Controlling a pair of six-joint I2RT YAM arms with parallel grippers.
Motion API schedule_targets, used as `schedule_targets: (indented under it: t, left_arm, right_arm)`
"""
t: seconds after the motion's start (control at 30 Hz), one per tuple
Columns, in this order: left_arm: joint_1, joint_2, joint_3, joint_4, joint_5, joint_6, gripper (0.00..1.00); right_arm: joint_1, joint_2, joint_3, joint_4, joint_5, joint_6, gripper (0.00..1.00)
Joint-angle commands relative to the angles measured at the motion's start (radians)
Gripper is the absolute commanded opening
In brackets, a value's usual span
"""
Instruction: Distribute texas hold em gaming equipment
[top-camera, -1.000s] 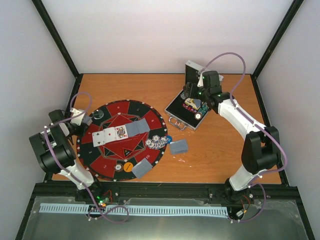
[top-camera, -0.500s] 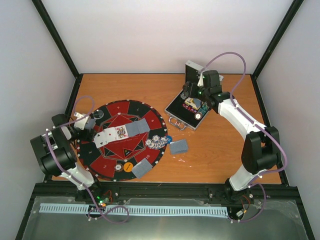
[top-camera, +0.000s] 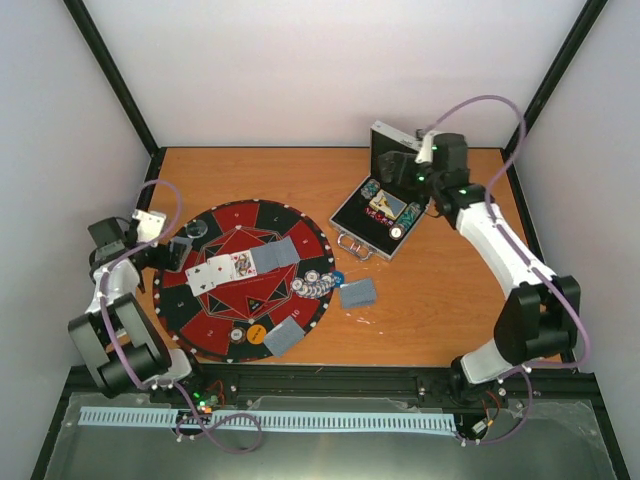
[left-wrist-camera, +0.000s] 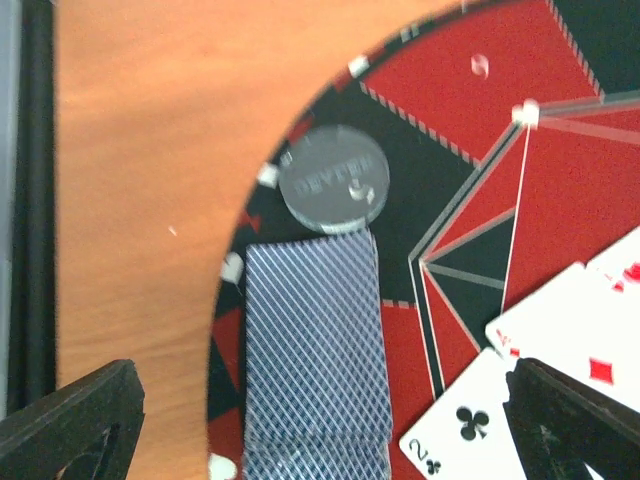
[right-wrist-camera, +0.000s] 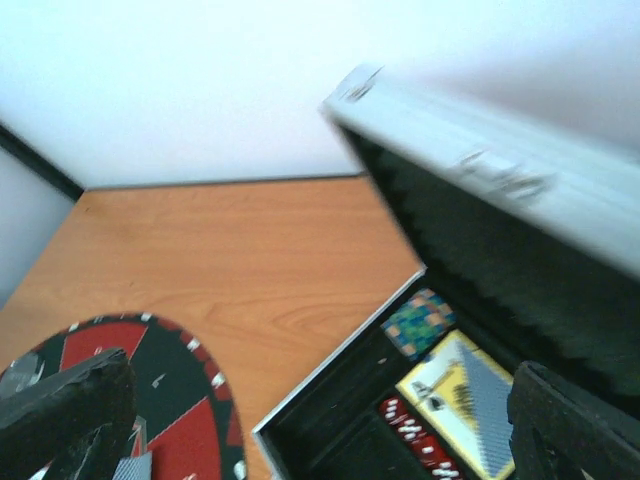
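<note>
My left gripper (top-camera: 178, 250) (left-wrist-camera: 320, 440) is open at the left rim of the round mat (top-camera: 225, 310). A grey-blue-backed card (left-wrist-camera: 315, 350) lies flat on the mat between its fingers, touched by neither. A clear disc (left-wrist-camera: 333, 188) (top-camera: 197, 229) sits just beyond the card. Face-up cards (top-camera: 222, 270) (left-wrist-camera: 480, 420) lie mid-mat. More blue-backed cards (top-camera: 280, 255) lie there, and a pile of poker chips (top-camera: 318, 283). My right gripper (top-camera: 398, 178) (right-wrist-camera: 320, 430) is open and empty above the case, which holds chip rows (right-wrist-camera: 420, 322) and a card box (right-wrist-camera: 465, 400).
The silver case (top-camera: 352, 232) lies open at the back right with its lid (top-camera: 395, 140) (right-wrist-camera: 500, 170) upright. One blue-backed card (top-camera: 358, 293) and a blue disc (top-camera: 337, 278) lie off the mat on the wood. Black frame posts border the table.
The left gripper opened, letting go of the blue-backed card at the mat's left rim, and the arm rose. The right gripper opened wider and rose back from the case.
</note>
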Motion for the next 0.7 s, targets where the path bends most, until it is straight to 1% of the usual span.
schedule_targets:
  t: [0.0, 0.1, 0.17, 0.3, 0.37, 0.43, 0.47, 0.53, 0.6, 0.67]
  left_arm:
    - [0.002, -0.084, 0.105, -0.005, 0.044, -0.229, 1.00]
    - [0.002, -0.148, 0.139, 0.026, 0.053, -0.477, 1.00]
    - [-0.002, -0.194, 0.150, 0.030, 0.061, -0.602, 1.00]
    - [-0.022, -0.252, 0.175, -0.038, 0.024, -0.712, 1.00]
    - [-0.023, -0.286, 0.171, -0.058, 0.031, -0.742, 1.00]
    - [-0.028, -0.347, 0.122, -0.001, 0.040, -0.763, 1.00]
    - [-0.035, -0.386, 0.076, 0.061, 0.003, -0.792, 1.00]
    - [-0.058, -0.456, -0.022, 0.195, -0.122, -0.848, 1.00]
    - [-0.074, -0.493, -0.110, 0.287, -0.221, -0.861, 1.00]
    - [-0.078, -0.484, -0.181, 0.344, -0.275, -0.858, 1.00]
  right_arm:
    - [-0.149, -0.127, -0.071, 0.087, -0.057, -0.009, 1.00]
    - [-0.295, -0.226, -0.214, 0.210, -0.146, 0.037, 1.00]
    - [-0.396, -0.301, -0.314, 0.277, -0.145, 0.058, 1.00]
    - [-0.519, -0.423, -0.495, 0.372, -0.036, 0.035, 1.00]
    - [-0.544, -0.488, -0.598, 0.452, 0.050, 0.008, 1.00]
    - [-0.549, -0.550, -0.717, 0.580, 0.132, -0.056, 1.00]
    - [-0.548, -0.574, -0.787, 0.660, 0.160, -0.094, 1.00]
    - [-0.548, -0.602, -0.903, 0.800, 0.189, -0.113, 1.00]
    - [-0.548, -0.603, -0.977, 0.877, 0.179, -0.093, 1.00]
    - [-0.547, -0.579, -1.020, 0.925, 0.157, -0.097, 1.00]
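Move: The open left hand has two face-down cards about 9 cm below it and some 3 cm ahead. The clear dealer button lies roughly 9 cm ahead and 5 right of that hand, the nearest face-up card about 4 back and 6 right. The open right hand hangs roughly 23 cm straight above the open case; from this hand, another face-down pair lies about 19 cm back, 6 left and 25 down. Left rises about 15 cm from the cards; right swings some 24 cm right and back from the case. ##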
